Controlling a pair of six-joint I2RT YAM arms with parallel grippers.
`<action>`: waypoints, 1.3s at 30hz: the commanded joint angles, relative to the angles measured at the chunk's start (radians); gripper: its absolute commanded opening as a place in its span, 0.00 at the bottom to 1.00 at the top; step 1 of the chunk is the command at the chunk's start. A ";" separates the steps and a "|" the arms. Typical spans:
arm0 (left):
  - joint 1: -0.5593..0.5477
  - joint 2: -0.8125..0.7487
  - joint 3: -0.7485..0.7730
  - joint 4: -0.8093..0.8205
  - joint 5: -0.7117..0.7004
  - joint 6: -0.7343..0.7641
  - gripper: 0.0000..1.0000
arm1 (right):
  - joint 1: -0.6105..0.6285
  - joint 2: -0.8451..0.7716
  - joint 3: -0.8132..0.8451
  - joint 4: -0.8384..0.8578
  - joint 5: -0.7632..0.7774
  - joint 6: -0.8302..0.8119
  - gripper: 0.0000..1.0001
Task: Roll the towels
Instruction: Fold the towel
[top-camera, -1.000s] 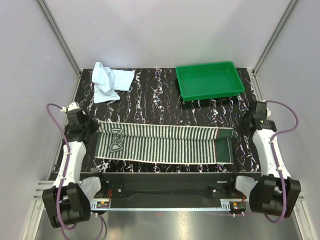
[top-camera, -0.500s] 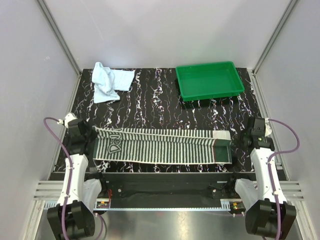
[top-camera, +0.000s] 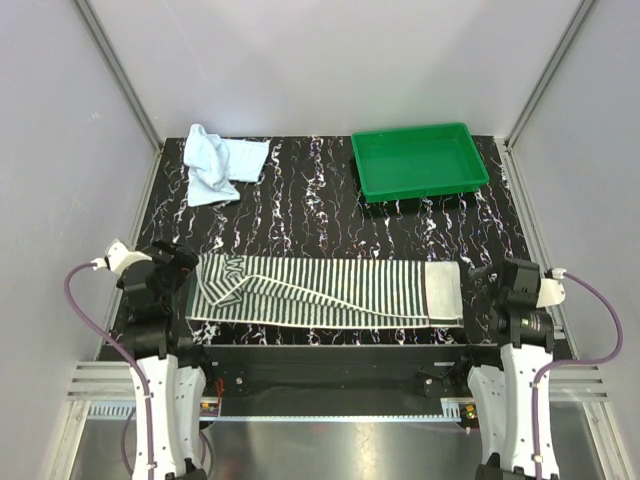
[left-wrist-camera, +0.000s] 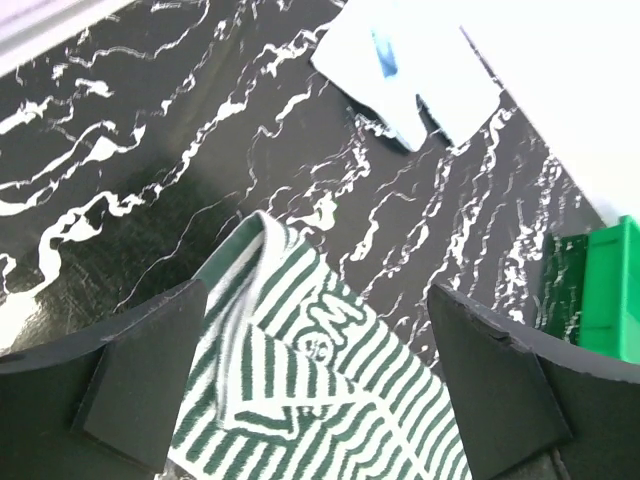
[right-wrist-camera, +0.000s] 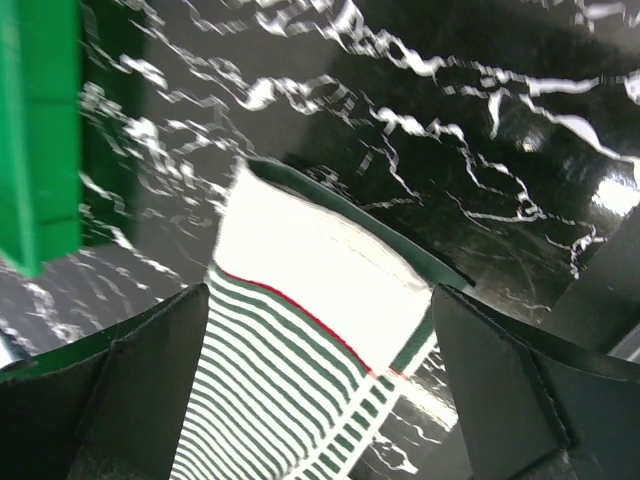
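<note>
The green-and-white striped towel (top-camera: 320, 290) lies folded lengthwise in a long strip along the table's near edge. Its left end (left-wrist-camera: 320, 390) has a corner turned over, and its right end (right-wrist-camera: 290, 340) shows a plain white band. My left gripper (top-camera: 178, 272) (left-wrist-camera: 320, 400) hangs open over the left end, holding nothing. My right gripper (top-camera: 487, 285) (right-wrist-camera: 320, 390) is open over the right end, also with nothing in it. The pale blue towel (top-camera: 220, 162) (left-wrist-camera: 410, 75) lies crumpled at the far left.
A green plastic tray (top-camera: 418, 160) (right-wrist-camera: 40, 130) stands at the far right of the black marbled table (top-camera: 320, 210). White walls with metal rails close in the left, right and far sides.
Both grippers drew back toward the near edge with the striped towel's ends, then opened and let go. The towel now lies as a narrower folded strip.
</note>
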 joint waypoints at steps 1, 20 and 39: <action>0.005 0.040 0.081 -0.007 0.017 -0.001 0.99 | -0.003 -0.044 0.074 0.000 0.077 0.029 1.00; 0.053 0.845 0.269 0.113 0.213 0.115 0.98 | 0.045 0.840 0.327 0.213 -0.116 -0.365 1.00; 0.050 1.048 0.163 0.288 0.228 0.015 0.13 | 0.045 1.147 0.314 0.379 -0.248 -0.431 0.09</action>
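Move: The striped towel's far left corner lies about 8 cm ahead of my left hand, barely to its right and 16 cm below. Its far right corner is some 11 cm ahead of my right hand, 2 cm to the left and 12 cm below. Each near corner sits around 15 cm closer to me than the corner beyond it. The light blue towel lies roughly 28 cm beyond the far left corner; the green box is about 32 cm beyond the far right corner and 7 cm farther left. Both my hands, starting open, rise slightly while arcing forward, then come down on the striped towel's two far corners, tipping their fingers some 30 degrees downward: the left ends about 15 cm lower, the right about 11 cm farther forward and as much lower, turning counter-clockwise. Once low, I close my fingers around the towel's far edge, the right hand pinching it. ##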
